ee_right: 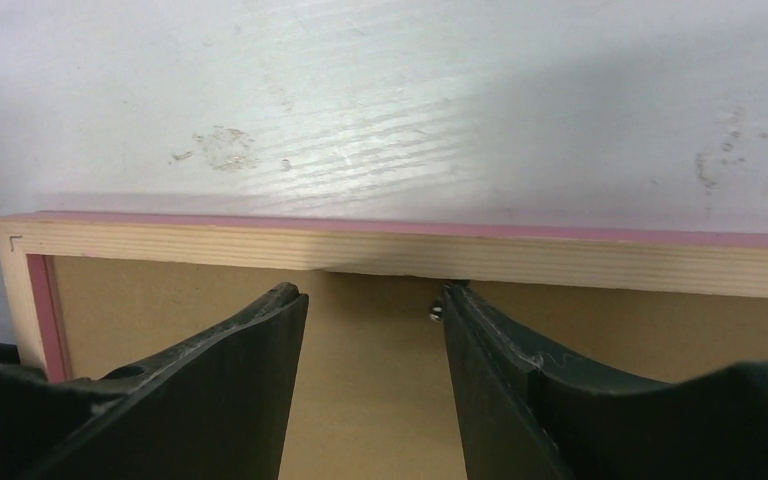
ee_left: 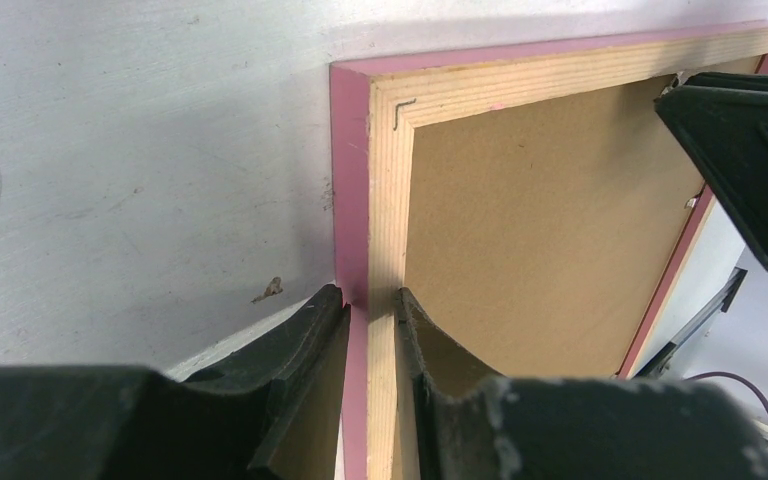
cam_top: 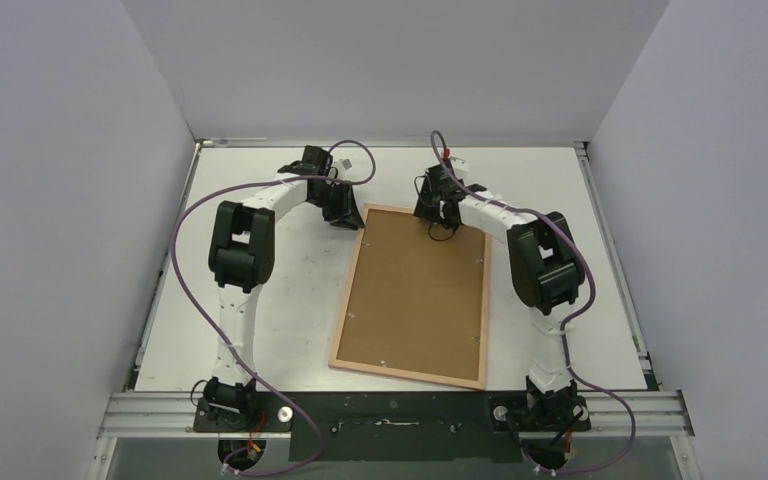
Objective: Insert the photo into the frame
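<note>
The frame [cam_top: 347,292] lies back side up on the table, with the brown backing board [cam_top: 415,295] seated in it. The photo is not visible in any view. My left gripper [cam_top: 348,222] is shut on the frame's rail near its far left corner. In the left wrist view the fingers [ee_left: 372,300] pinch the pink and pale-wood rail [ee_left: 385,200]. My right gripper [cam_top: 443,232] is open over the backing board at the frame's far edge. In the right wrist view its tips [ee_right: 372,298] sit just short of the far rail [ee_right: 260,245], the right fingertip beside a small metal tab [ee_right: 436,313].
The frame fills the middle of the white table [cam_top: 260,300]. White walls enclose the table on the left, back and right. The right gripper's black finger [ee_left: 750,150] shows at the right of the left wrist view.
</note>
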Tool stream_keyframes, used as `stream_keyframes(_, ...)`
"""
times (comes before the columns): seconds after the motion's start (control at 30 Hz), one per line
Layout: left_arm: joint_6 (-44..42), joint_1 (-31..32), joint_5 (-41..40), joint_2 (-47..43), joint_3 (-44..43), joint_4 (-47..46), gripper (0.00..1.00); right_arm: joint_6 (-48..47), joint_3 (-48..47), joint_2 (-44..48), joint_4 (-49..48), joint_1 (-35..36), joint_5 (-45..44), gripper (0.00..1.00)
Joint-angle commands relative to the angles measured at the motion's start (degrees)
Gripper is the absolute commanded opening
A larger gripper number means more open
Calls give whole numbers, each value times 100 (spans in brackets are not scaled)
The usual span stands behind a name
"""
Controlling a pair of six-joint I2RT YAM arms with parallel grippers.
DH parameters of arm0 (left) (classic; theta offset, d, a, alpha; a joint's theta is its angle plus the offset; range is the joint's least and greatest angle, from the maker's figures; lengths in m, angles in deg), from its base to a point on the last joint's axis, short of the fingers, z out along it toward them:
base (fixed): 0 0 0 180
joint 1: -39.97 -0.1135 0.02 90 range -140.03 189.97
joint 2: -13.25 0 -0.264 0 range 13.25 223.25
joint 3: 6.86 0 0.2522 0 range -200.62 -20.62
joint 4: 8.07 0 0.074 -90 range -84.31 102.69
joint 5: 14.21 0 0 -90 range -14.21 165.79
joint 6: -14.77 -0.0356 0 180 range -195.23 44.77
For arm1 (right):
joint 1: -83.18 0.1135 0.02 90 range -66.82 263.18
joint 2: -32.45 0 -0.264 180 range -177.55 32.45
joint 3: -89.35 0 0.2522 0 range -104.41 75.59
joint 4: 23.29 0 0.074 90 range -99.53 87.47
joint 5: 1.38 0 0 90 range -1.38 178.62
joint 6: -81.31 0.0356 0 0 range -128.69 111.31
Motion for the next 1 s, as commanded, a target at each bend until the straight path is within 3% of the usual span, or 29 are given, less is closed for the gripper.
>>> stream_keyframes(0.0,-297,-37,-519,381,19,597,21,190,283,546,-269,-173,-58,54)
stream_keyframes(0.37,-281,-35,-451,372,8,597,25,301,521,424,-472,-288,247,52)
stream_keyframes(0.97,-332,-37,-411,484,-59,679,25,559,754,153,-1002,-390,809,24)
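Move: The metal clip on the far rail's inner edge is about 2 cm to the right hand's right, level ahead and some 1 cm lower. The far rail's middle is about 1 cm ahead and 1 cm right of this hand; the frame's far-left corner is 2 cm ahead and 11 cm left. The left hand has the left rail between its fingers just short of that corner; the clip lies some 14 cm to its right and 2 cm farther out. Sliding right about 2 cm along the inside of the far rail in a quick first third, the right hand brings its half-open fingers to either side of the metal clip. It then stays nearly in place, rolls left side up by some 5 to 10 degrees and narrows the fingers to about half their gap around the clip. The left hand stays put, fingers still astride the left rail. ##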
